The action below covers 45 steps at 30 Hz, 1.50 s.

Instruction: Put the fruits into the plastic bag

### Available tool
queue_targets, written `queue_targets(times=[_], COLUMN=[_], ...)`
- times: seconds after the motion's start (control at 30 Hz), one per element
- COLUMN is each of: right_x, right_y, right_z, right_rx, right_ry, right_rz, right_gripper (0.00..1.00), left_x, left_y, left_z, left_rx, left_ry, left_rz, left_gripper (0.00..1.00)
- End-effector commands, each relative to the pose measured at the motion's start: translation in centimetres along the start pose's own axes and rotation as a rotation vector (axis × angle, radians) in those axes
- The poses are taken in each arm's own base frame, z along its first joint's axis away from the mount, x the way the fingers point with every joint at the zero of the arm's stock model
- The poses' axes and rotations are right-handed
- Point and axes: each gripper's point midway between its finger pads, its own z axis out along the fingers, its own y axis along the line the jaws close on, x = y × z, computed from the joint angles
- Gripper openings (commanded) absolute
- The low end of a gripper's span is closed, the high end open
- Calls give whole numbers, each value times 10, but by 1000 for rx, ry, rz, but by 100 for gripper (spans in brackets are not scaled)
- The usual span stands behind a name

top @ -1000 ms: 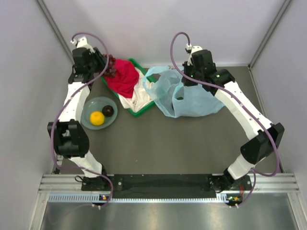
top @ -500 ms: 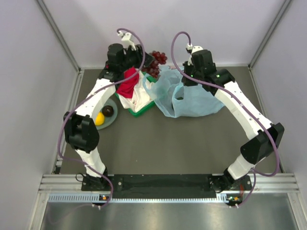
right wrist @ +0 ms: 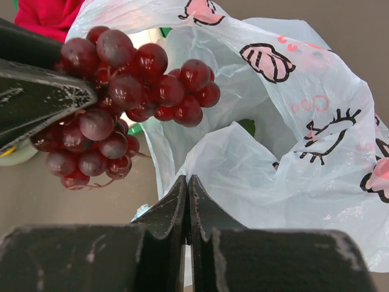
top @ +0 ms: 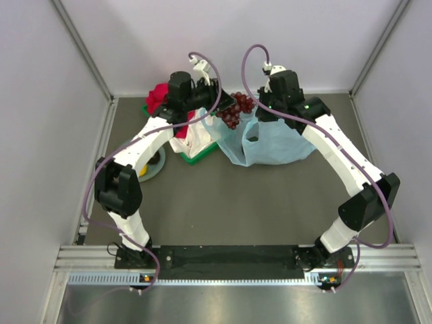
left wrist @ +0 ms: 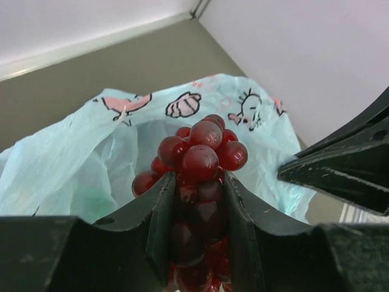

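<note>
A bunch of dark red grapes (top: 236,110) hangs in my left gripper (left wrist: 196,179), which is shut on it just above the mouth of the light-blue plastic bag (top: 270,138). In the left wrist view the grapes (left wrist: 200,152) sit over the bag's open hollow (left wrist: 91,164). My right gripper (right wrist: 187,179) is shut on a thin fold of the plastic bag (right wrist: 273,152) and holds its rim up. Seen from the right wrist, the grapes (right wrist: 121,79) are up left, close to the rim. A dark green shape (right wrist: 247,126) shows inside the bag.
A green tray (top: 196,156) with red and white cloths lies left of the bag, under my left arm. The grey-green plate (top: 154,167) is mostly hidden by that arm. Walls close in at the back and on both sides.
My left arm has swung right from the back-left corner, past the tray, carrying the grapes to the bag's mouth. The right arm and the bag have stayed put.
</note>
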Motion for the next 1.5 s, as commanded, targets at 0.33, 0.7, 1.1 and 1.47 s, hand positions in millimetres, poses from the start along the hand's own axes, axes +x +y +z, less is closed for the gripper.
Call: queue_targets(times=[0.33,0.7,1.1,1.47], right_x=[-14,-8,-9,-7], right_y=[2,-1,-4,-10], right_z=[-17,-20,-27,-27], right_rx=[-22,-5,6,23], right_ry=[-46,-24,0,18], right_rz=[21,37,-7,-82], right_gripper=[0,0,0,0], left_x=[37,54,62,76], left_y=[-15,-6,31,73], left_z=[18,55,107,115], left_rx=[32,85,50,-116], left_ry=[143,166,98,80], left_rz=[105,76,80,169], left_gripper=[39,39,38,40])
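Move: The grapes are already in the left gripper. The middle of the plastic bag's mouth lies about 5 cm ahead, 6 cm to its right and 16 cm below; the green fruit in the bag is roughly 7 cm ahead, 10 cm right and 28 cm down. The green basket stands some 12 cm ahead, 14 cm left, also 28 cm down. From the right gripper, the mouth's middle is about 10 cm ahead, 5 cm left, 14 cm below. Lower the left gripper about 15 cm into the plastic bag's mouth, keeping the grapes pinched. Ease back a little first while sinking, then carry on down and to the right, and finally push forward some 8 cm beneath the printed far rim, rolling the hand's left side up slightly. Keep the right gripper shut on the near rim, letting it ease back only slightly. ##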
